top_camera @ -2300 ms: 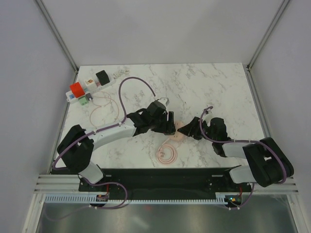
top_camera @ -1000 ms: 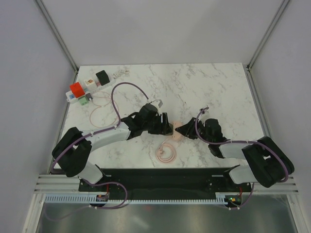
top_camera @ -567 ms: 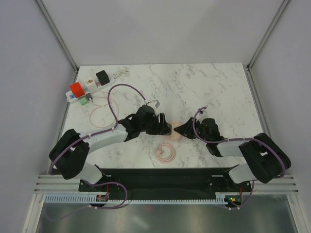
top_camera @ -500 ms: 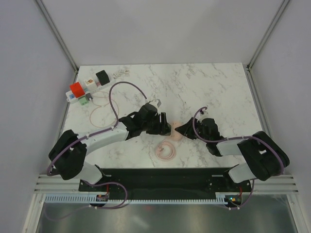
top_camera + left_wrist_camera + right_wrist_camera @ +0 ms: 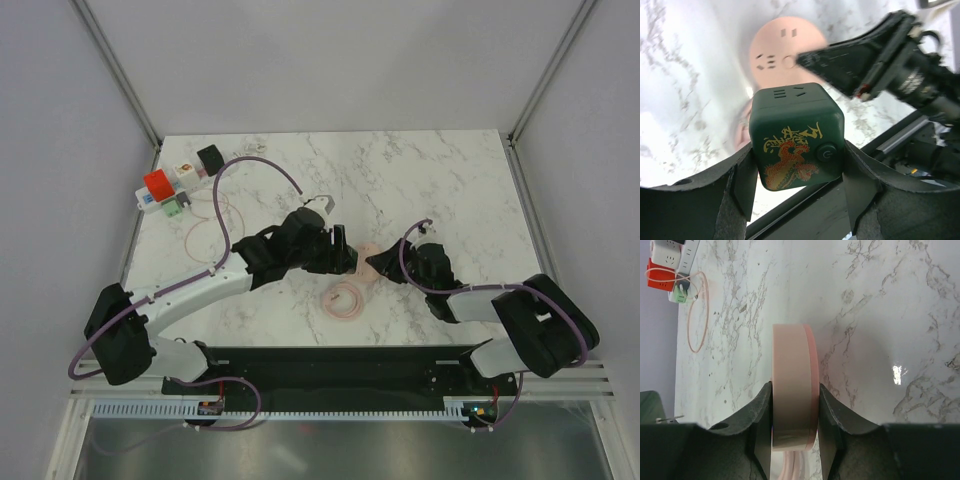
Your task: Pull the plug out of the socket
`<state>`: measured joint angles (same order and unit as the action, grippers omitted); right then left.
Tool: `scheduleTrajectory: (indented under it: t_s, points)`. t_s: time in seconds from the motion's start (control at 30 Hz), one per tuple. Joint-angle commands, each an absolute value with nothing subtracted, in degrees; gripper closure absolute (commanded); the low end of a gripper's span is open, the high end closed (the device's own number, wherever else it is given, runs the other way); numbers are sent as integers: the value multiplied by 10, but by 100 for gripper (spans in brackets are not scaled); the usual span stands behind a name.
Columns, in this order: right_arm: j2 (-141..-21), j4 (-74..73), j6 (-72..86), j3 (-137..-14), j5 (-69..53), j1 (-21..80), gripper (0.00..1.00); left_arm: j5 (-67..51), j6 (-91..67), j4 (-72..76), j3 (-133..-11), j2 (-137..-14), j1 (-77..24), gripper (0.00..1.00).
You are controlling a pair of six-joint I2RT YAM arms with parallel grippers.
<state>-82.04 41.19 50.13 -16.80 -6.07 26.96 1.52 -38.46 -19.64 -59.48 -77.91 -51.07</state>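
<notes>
My left gripper [image 5: 797, 167] is shut on a dark green cube plug [image 5: 795, 130] with a gold and red dragon print. It hangs over mid-table [image 5: 340, 258]. Just beyond the cube is a round pink disc [image 5: 785, 50] whose outlet holes show bare. My right gripper [image 5: 794, 410] is shut on that disc's rim [image 5: 792, 390], holding it on edge [image 5: 372, 262]. The disc's pink cable [image 5: 345, 298] lies coiled below. The socket [image 5: 185, 178], a long white strip, lies at the far left corner, apart from both grippers; it also shows in the right wrist view [image 5: 690, 252].
A red cube [image 5: 157, 183], a white cube [image 5: 183, 171] and a black cube [image 5: 210, 157] sit on the strip. A thin pink cord loop [image 5: 205, 225] lies beside it. The black rail of the arm bases [image 5: 340, 365] runs along the near edge.
The left arm has stretched out, its elbow swinging left and its purple cable loop rising. The green cube has drawn slightly up and away from the pink disc. The left grip is unchanged; the right gripper has closed on the disc's rim.
</notes>
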Motion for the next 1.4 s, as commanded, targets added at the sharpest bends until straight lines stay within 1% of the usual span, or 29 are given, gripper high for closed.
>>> scheduleTrajectory:
  t_s: [0.0, 0.2, 0.3, 0.4, 0.57, 0.6, 0.67, 0.7, 0.73, 0.77, 0.8, 0.83, 0.87, 0.9, 0.93, 0.97, 1.0, 1.03, 1.07, 1.1, 1.13, 1.23, 1.27, 1.33, 1.37]
  points:
    - [-818, 337, 428, -145, 2, 262, 100, 44, -385, -237, -565, -740, -494, 98]
    - [-807, 319, 415, -163, 1, 233, 100, 43, -409, -265, -504, -704, -451, 98]
    - [-816, 293, 408, -198, -14, 196, 100, 52, -415, -263, -487, -674, -446, 98]
    - [-845, 297, 408, -242, -31, 149, 100, 44, -412, -262, -482, -672, -446, 98]
    - [-981, 329, 410, -376, -67, 94, 100, 19, -416, -229, -463, -686, -445, 98]
    - [-1031, 330, 408, -431, -75, 85, 100, 11, -415, -224, -458, -688, -445, 98]
    - [-1080, 325, 396, -488, -96, 83, 100, 4, -415, -218, -454, -693, -445, 98]
    - [-1118, 304, 389, -544, -98, 82, 100, 3, -415, -204, -454, -693, -445, 98]
    - [-1136, 290, 383, -572, -98, 82, 100, -12, -413, -196, -454, -696, -445, 98]
    - [-1152, 279, 369, -597, -96, 82, 98, -20, -411, -191, -453, -700, -445, 98]
    - [-1178, 253, 363, -645, -95, 81, 94, -33, -412, -182, -456, -711, -445, 98]
    - [-1192, 236, 357, -668, -95, 80, 90, -39, -412, -178, -458, -719, -445, 98]
    - [-1203, 217, 339, -691, -95, 80, 81, -48, -413, -169, -459, -725, -445, 98]
    - [-1226, 175, 331, -738, -98, 80, 76, -66, -414, -157, -463, -742, -445, 98]
    - [-1236, 148, 320, -760, -98, 80, 70, -75, -413, -149, -467, -752, -445, 98]
    - [-1243, 122, 310, -779, -98, 80, 59, -86, -410, -142, -472, -762, -445, 98]
    - [-1248, 91, 295, -798, -106, 79, 55, -116, -404, -133, -478, -779, -445, 98]
    - [-1245, 80, 290, -799, -110, 78, 50, -133, -403, -97, -478, -786, -445, 98]
    - [-1239, 74, 286, -795, -111, 76, 41, -148, -403, -80, -476, -793, -445, 98]
    - [-1215, 66, 280, -775, -110, 73, 36, -175, -407, -59, -474, -798, -445, 98]
    - [-1202, 61, 275, -764, -99, 72, 26, -185, -410, -27, -474, -815, -445, 98]
    - [-1131, 6, 253, -733, -70, 66, 21, -230, -429, 15, -485, -863, -446, 98]
    - [-1086, 2, 250, -720, -60, 65, 15, -251, -436, 43, -494, -874, -448, 98]
    - [-1041, -26, 240, -679, -30, 65, 13, -268, -453, 68, -507, -916, -460, 98]
    - [-1000, -55, 236, -659, -14, 66, 13, -278, -462, 84, -528, -934, -465, 98]
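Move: The right hand still grips the pink socket; the bare table where the socket is taken lies about 25 cm ahead of this hand, 5 cm to its right and 4 cm lower. The green plug, already free in the left hand, is roughly 10 cm to the right hand's left and 10 cm higher, and the cord coil 12 cm back and 12 cm left. From the left hand the socket lies 8 cm right, 3 cm ahead and 9 cm lower. Forward over the table, some 27 cm and slightly right, the right hand carries the socket away from the plug, then opens to let go of it and draws back about 7 cm and to the right, rolling about 20 degrees. The left hand keeps its hold on the plug, swings left and down, then returns right as it sinks further, tipping its fingers down. ##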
